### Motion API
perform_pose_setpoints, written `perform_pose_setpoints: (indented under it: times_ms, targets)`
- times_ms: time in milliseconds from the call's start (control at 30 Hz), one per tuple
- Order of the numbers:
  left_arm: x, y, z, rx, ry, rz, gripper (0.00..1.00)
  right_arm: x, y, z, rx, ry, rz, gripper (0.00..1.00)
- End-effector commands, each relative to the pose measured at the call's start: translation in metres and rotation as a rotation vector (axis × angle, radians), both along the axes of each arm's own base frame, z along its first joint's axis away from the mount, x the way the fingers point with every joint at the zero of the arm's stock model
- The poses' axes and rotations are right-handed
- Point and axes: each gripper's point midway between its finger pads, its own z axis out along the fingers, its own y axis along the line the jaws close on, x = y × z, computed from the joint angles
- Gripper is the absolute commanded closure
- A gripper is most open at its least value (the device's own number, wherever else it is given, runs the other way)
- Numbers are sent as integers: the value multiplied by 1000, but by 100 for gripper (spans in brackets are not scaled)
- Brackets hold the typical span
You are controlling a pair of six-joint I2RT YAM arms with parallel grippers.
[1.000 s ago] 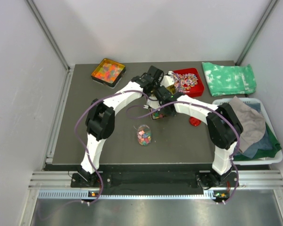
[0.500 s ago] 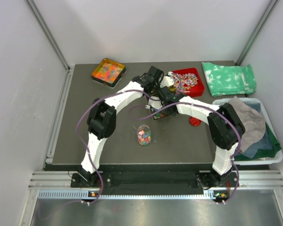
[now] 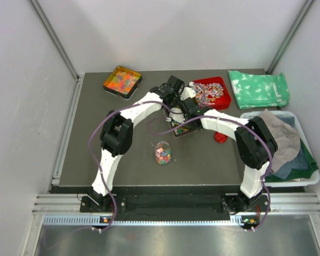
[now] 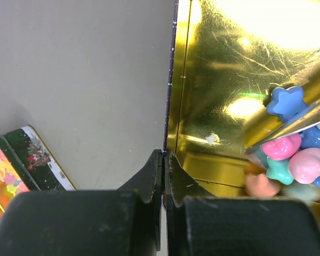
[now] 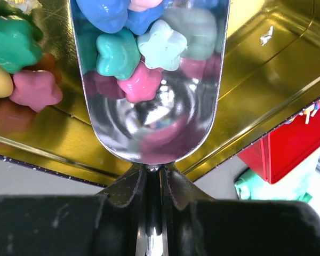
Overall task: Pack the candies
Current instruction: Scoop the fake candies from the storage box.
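Note:
A gold-lined tin (image 3: 177, 129) stands mid-table, with star-shaped candies (image 4: 288, 156) in pink, blue and green lying in it. My left gripper (image 4: 164, 155) is shut on the tin's thin side wall (image 4: 172, 80). A metal scoop (image 5: 149, 125) is held by its handle in my shut right gripper (image 5: 153, 169). The scoop sits inside the tin (image 5: 266, 69) and carries several candies (image 5: 133, 58). More candies (image 5: 16, 69) lie beside it. In the top view both wrists crowd over the tin and hide most of it.
A small clear jar (image 3: 162, 152) partly filled with candies stands in front of the tin. An orange-sweet tray (image 3: 122, 81) is back left, a red tray (image 3: 212, 92) back right. A red lid (image 3: 220, 137), green cloth (image 3: 258, 89) and a bin of cloths (image 3: 280, 149) lie right.
My right arm has edged slightly toward the back of the table over the tin. Both grips are unchanged.

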Motion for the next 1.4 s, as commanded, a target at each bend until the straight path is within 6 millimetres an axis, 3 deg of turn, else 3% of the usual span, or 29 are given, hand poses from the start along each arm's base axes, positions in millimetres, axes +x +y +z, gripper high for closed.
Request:
perform_pose_setpoints:
  times_ms: [0, 267, 433, 600, 733, 967, 1067, 1200, 1367]
  targets:
    - [-8, -6, -29, 22, 60, -9, 100, 34, 20, 36, 172, -164, -72, 100]
    - [15, 1, -18, -58, 63, 74, 93, 36, 24, 52, 225, -197, -78, 100]
    - [23, 7, -14, -96, 64, 110, 83, 34, 23, 54, 228, -193, -78, 100]
    - [26, 8, -15, -102, 68, 124, 81, 32, 26, 63, 256, -204, -63, 100]
    - [30, 10, -16, -111, 71, 140, 80, 26, 27, 70, 282, -196, -53, 100]
    - [42, 14, -8, -173, 80, 187, 69, 7, 33, 80, 349, -147, -21, 100]
    - [45, 14, 0, -208, 81, 198, 54, -2, 31, 78, 354, -124, -6, 100]
    - [45, 9, 9, -256, 88, 183, 44, -16, 30, 68, 360, -73, 13, 100]
    - [45, 1, 29, -320, 77, 174, 21, -34, 27, 63, 367, -17, 34, 100]
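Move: The right hand holds the loaded scoop by its handle inside the tin. From it, the storage box (the clear jar) lies about 12 cm left and 16 cm back, its middle a little lower; the tin's middle is some 4 cm left and 4 cm below, level forward. The red box sits about 10 cm ahead and 5 cm right. The left fingers are shut on the tin's far rim, its middle roughly 7 cm back, 2 cm right and 5 cm below. Scoop out with the right hand: keep the grip on the handle, ease about 1.5 cm forward, lift some 5 cm while rolling the hand's left side up about 15 degrees, then draw back 4 cm towards the storage box. Meanwhile sink the left hand 2.5 cm with the tin's far rim, let go of it by opening wide, and drift 4 cm forward. ##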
